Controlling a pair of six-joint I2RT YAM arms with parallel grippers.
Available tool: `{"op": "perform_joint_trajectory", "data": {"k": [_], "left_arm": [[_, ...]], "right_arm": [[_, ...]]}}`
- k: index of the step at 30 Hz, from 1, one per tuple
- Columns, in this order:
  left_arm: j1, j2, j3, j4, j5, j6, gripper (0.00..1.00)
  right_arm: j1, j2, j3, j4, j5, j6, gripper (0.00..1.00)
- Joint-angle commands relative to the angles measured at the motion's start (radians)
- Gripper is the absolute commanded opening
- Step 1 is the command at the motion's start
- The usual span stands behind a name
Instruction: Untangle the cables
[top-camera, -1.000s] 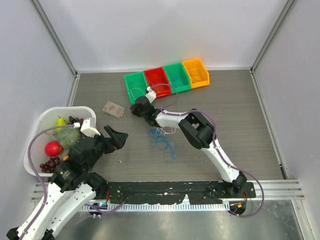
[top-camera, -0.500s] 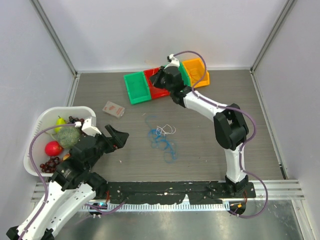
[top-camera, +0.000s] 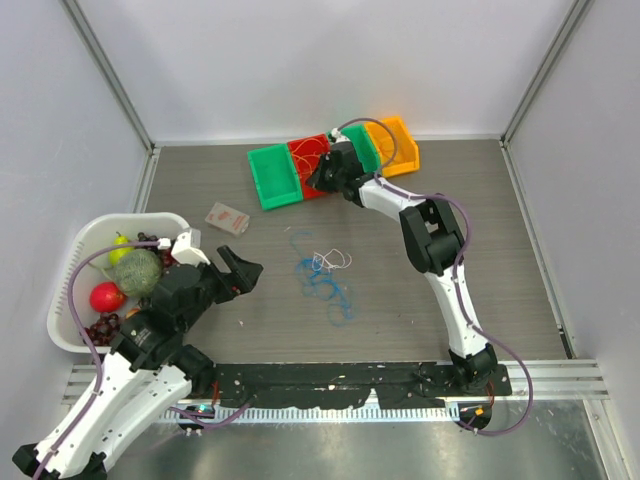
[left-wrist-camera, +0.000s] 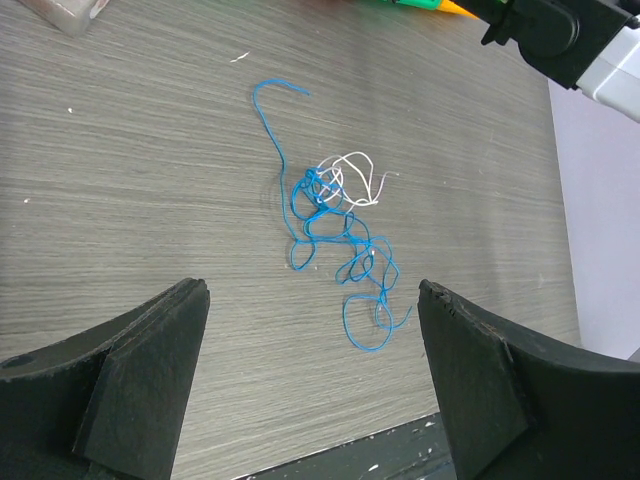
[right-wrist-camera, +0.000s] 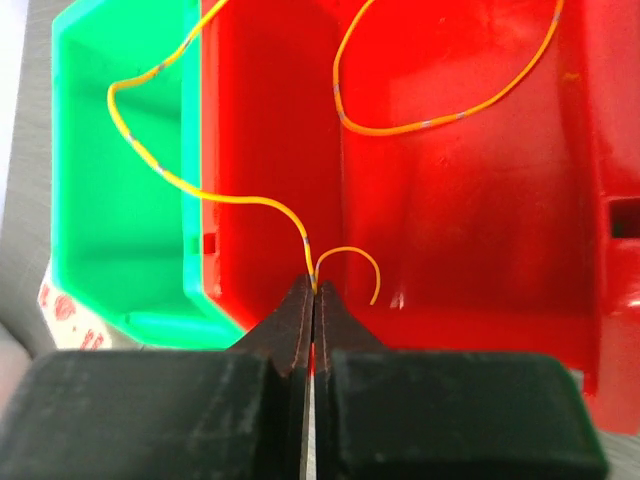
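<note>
The blue cable (top-camera: 328, 283) lies in loose loops mid-table, with the whitish cable (top-camera: 336, 261) coiled at its upper end; both also show in the left wrist view, blue cable (left-wrist-camera: 335, 245) and whitish cable (left-wrist-camera: 355, 172). My right gripper (right-wrist-camera: 314, 289) is shut on the orange-yellow cable (right-wrist-camera: 250, 200), which arcs over the red bin (right-wrist-camera: 470, 200) and the green bin (right-wrist-camera: 120, 220). From above, the right gripper (top-camera: 319, 180) hovers at the red bin (top-camera: 312, 152). My left gripper (top-camera: 242, 277) stands open with nothing in it, left of the tangle; in its own view the left gripper (left-wrist-camera: 312, 300) frames the lowest blue loop.
A row of bins sits at the back: green bin (top-camera: 270, 175), red, another green bin (top-camera: 362, 147), orange bin (top-camera: 402, 146). A white basket (top-camera: 72, 262) of fruit stands at the left. A small clear packet (top-camera: 227, 218) lies near it. Grey walls enclose the table.
The right gripper has carried the orange-yellow cable across from the left green bin, then settled over the red bin. The left arm has shifted slightly.
</note>
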Motion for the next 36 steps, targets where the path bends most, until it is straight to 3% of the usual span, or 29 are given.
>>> {"op": "perform_joint_trajectory", "data": {"k": [1, 10, 21, 26, 31, 34, 36], "left_arm": [[0.003, 0.022, 0.008, 0.067, 0.014, 0.008, 0.89], [0.003, 0.015, 0.002, 0.064, 0.011, 0.008, 0.89], [0.003, 0.022, 0.000, 0.066, 0.017, 0.005, 0.89], [0.001, 0.024, 0.008, 0.053, 0.021, 0.006, 0.89], [0.003, 0.021, 0.000, 0.052, 0.014, 0.005, 0.89], [0.001, 0.022, -0.009, 0.066, 0.020, -0.009, 0.89], [0.003, 0.027, -0.012, 0.075, 0.036, -0.015, 0.89]], "right_arm": [[0.002, -0.006, 0.069, 0.010, 0.101, -0.018, 0.01], [0.025, 0.019, 0.118, -0.046, 0.367, -0.114, 0.01], [0.129, 0.196, 0.366, -0.192, 0.656, -0.408, 0.01], [0.139, 0.252, 0.425, -0.208, 0.655, -0.471, 0.01], [0.142, 0.183, 0.373, -0.220, 0.600, -0.454, 0.16], [0.142, 0.106, 0.328, -0.230, 0.568, -0.422, 0.33], [0.142, 0.066, 0.319, -0.266, 0.563, -0.401, 0.39]]}}
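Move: Some 4 cm straight ahead of the right hand and 5 cm below lies the middle of the red bin, over whose near part the closed fingers hold the orange cable. The left green bin is about 9 cm to the hand's left and 2 cm ahead; the right green bin some 10 cm to its right and 7 cm ahead. From the left hand, the red bin is roughly 38 cm ahead, 16 cm right and 18 cm below. Carrying the orange cable's pinched end farther out over the red bin, the right hand goes forward about 4 cm while swinging right, then comes back left and sinks some 3 cm into the bin. Its wrist rolls about 35 degrees, left side down, so the fingers point more steeply downward; at the end they open about a third around the cable, with a slight drift back and right. ##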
